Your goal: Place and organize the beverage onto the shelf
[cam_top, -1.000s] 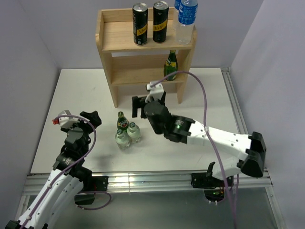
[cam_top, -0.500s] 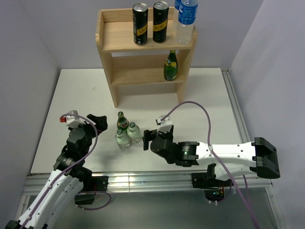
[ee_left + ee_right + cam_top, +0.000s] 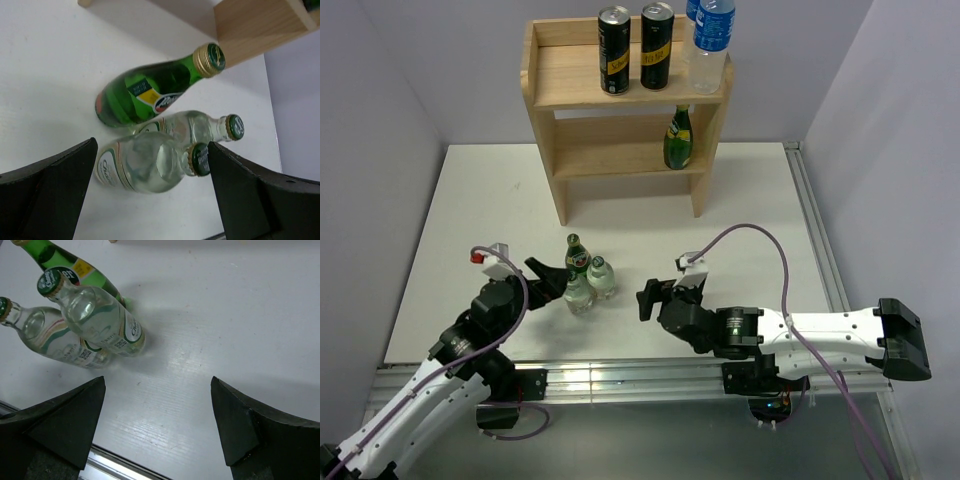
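Observation:
The pale wooden shelf point(image 3: 570, 85) stands at the back. Its upper board carries two black cans point(image 3: 614, 37) and two blue-labelled water bottles point(image 3: 712, 40); a green bottle point(image 3: 678, 138) stands on the lower board. On the table, a green bottle point(image 3: 576, 255) and two clear bottles point(image 3: 578, 292) stand upright in a cluster. My left gripper point(image 3: 552, 280) is open just left of them. In its wrist view the nearer clear bottle point(image 3: 145, 167) appears between the spread fingers, untouched. My right gripper point(image 3: 655, 297) is open and empty, right of the cluster, facing the clear bottles point(image 3: 100, 320).
The white table's near edge has a metal rail point(image 3: 640, 375) just under both arms. Grey walls close in the left, back and right sides. A metal strip point(image 3: 810, 220) runs along the table's right edge.
The right arm has pulled back from the shelf to the near table, low and right of the bottles. The left gripper has swung right toward the bottle cluster.

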Controlling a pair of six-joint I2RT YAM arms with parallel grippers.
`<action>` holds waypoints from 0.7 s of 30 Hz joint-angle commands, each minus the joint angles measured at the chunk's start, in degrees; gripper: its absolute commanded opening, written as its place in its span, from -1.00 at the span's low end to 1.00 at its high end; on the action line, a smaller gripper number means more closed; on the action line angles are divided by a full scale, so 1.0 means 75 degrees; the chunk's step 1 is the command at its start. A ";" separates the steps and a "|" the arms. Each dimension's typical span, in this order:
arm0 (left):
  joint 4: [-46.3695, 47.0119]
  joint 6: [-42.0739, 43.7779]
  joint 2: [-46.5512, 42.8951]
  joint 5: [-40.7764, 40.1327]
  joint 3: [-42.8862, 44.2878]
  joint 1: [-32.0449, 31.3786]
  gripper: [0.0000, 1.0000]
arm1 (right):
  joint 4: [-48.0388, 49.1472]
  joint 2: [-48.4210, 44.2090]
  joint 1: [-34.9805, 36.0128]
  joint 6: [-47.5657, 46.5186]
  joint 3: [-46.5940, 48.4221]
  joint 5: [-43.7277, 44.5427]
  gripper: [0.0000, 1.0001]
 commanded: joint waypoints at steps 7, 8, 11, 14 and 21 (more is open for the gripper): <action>-0.0207 -0.0629 0.0439 -0.0967 0.0060 -0.1435 0.99 | 0.0366 -0.0049 0.0101 0.0474 -0.0431 0.0255 0.85; -0.0113 -0.0675 0.0637 -0.1061 0.0060 -0.1540 0.99 | 0.0342 -0.0049 0.0101 0.0509 -0.0443 0.0278 0.85; -0.0077 -0.1026 0.1001 -0.1611 -0.0022 -0.2137 0.99 | 0.0330 -0.0131 0.0112 0.0568 -0.0536 0.0302 0.85; -0.0170 -0.1505 0.1388 -0.2302 -0.0034 -0.2794 0.99 | 0.0319 -0.0248 0.0101 0.0591 -0.0642 0.0348 0.85; 0.0379 -0.2596 0.2875 -0.3686 -0.0303 -0.3685 0.99 | 0.0202 -0.0319 0.0101 0.0697 -0.0759 0.0372 0.86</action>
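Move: The near clear bottle, which my open left hand goes for, stands about 4 cm ahead and 5 cm to the right of it, its middle some 7 cm below. Just behind that bottle is the green bottle, roughly 11 cm ahead of my left hand and 4 cm right; the other clear bottle is about 6 cm ahead and 11 cm right. From my right hand, the near clear bottle lies some 7 cm ahead, 21 cm left and 7 cm below. I lower my left hand about 6 cm, faster towards the end, while carrying it some 5 cm right and 3 cm back, so that its wide-open fingers come down close in front of the near clear bottle. The hand tips down and rolls its left side up, each about 10 degrees. My empty right hand sinks 2 to 3 cm, off to the side. ##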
